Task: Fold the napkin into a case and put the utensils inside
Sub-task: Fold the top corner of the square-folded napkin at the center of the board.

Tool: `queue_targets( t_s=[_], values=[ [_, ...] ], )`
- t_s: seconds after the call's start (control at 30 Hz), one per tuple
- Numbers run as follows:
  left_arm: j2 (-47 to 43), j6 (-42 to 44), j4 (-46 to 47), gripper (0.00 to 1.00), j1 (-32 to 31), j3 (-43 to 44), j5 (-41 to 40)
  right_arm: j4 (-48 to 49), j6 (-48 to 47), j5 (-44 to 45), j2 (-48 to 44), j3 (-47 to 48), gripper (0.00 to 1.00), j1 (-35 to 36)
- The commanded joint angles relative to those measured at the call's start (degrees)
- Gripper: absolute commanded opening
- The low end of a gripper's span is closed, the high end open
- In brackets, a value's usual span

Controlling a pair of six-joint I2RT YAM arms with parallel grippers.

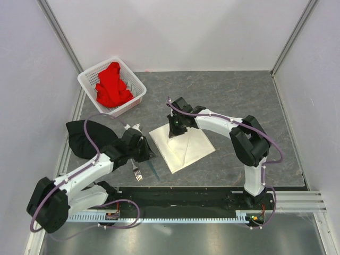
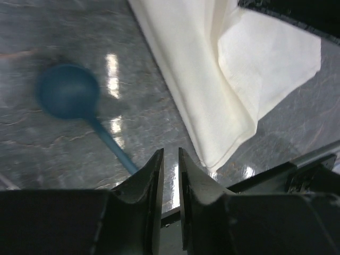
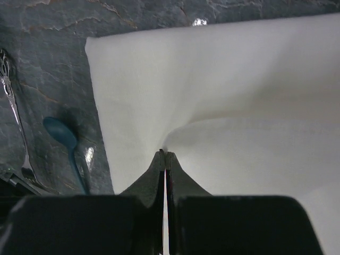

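The cream-white napkin (image 1: 187, 149) lies folded mid-table, with a loose upper layer (image 2: 265, 58) showing in the left wrist view. My right gripper (image 1: 173, 134) is over its far-left part, shut and pinching a puckered fold of the napkin (image 3: 223, 95) at its tips (image 3: 166, 153). The blue spoon (image 2: 66, 90) lies left of the napkin, and its handle runs to the outer side of my left gripper (image 2: 170, 151). That gripper's jaws stand a narrow gap apart with only table between them. The silver fork (image 1: 136, 171) lies left of the spoon (image 1: 154, 170).
A white perforated basket (image 1: 87, 79) holding a red cloth (image 1: 111, 85) stands at the back left. A black cloth (image 1: 85, 137) lies under the left arm. A black rail (image 1: 186, 197) runs along the table's near edge.
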Motion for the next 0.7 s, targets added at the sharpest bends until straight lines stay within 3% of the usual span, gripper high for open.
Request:
queue_targets(
  t_s=[0.0,0.17,0.67],
  values=[
    [-8.0,-2.7,-4.5,0.24,4.2,-1.9,-3.8,2.2,2.1,-2.6,3.6,6.3,0.00,0.4],
    [-12.1,-1.4,-7.9,0.24,6.9,-1.8,-5.0,3.1,4.2,-3.5,6.5,9.9,0.00,0.8],
    [-11.0,-1.0,-6.1,0.24,7.5,-2.0,-1.9,5.7,7.9,-4.8,12.9,15.9,0.00,1.0]
  ],
)
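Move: The napkin's far left corner, where the folded-over flap is being taken, lies about 10 cm to the left of the right hand and some 4 cm ahead, a little below it; the flap's tip is already at those shut fingers. The napkin's near corner is roughly 17 cm back and 1 cm to the right, and the spoon's bowl 8 cm back and 13 cm left. From the left hand the far left corner is about 12 cm ahead and 3 cm left. The flap's tip, still at the right hand's shut fingertips, is drawn low over the napkin to the left and somewhat forward, about 7 cm, towards the far left corner; the hand tilts slightly, its left side rising. The left hand, empty and slightly open, backs off some 5 cm to the left, clear of the napkin, rising a little and turning about 10 degrees counter-clockwise. ##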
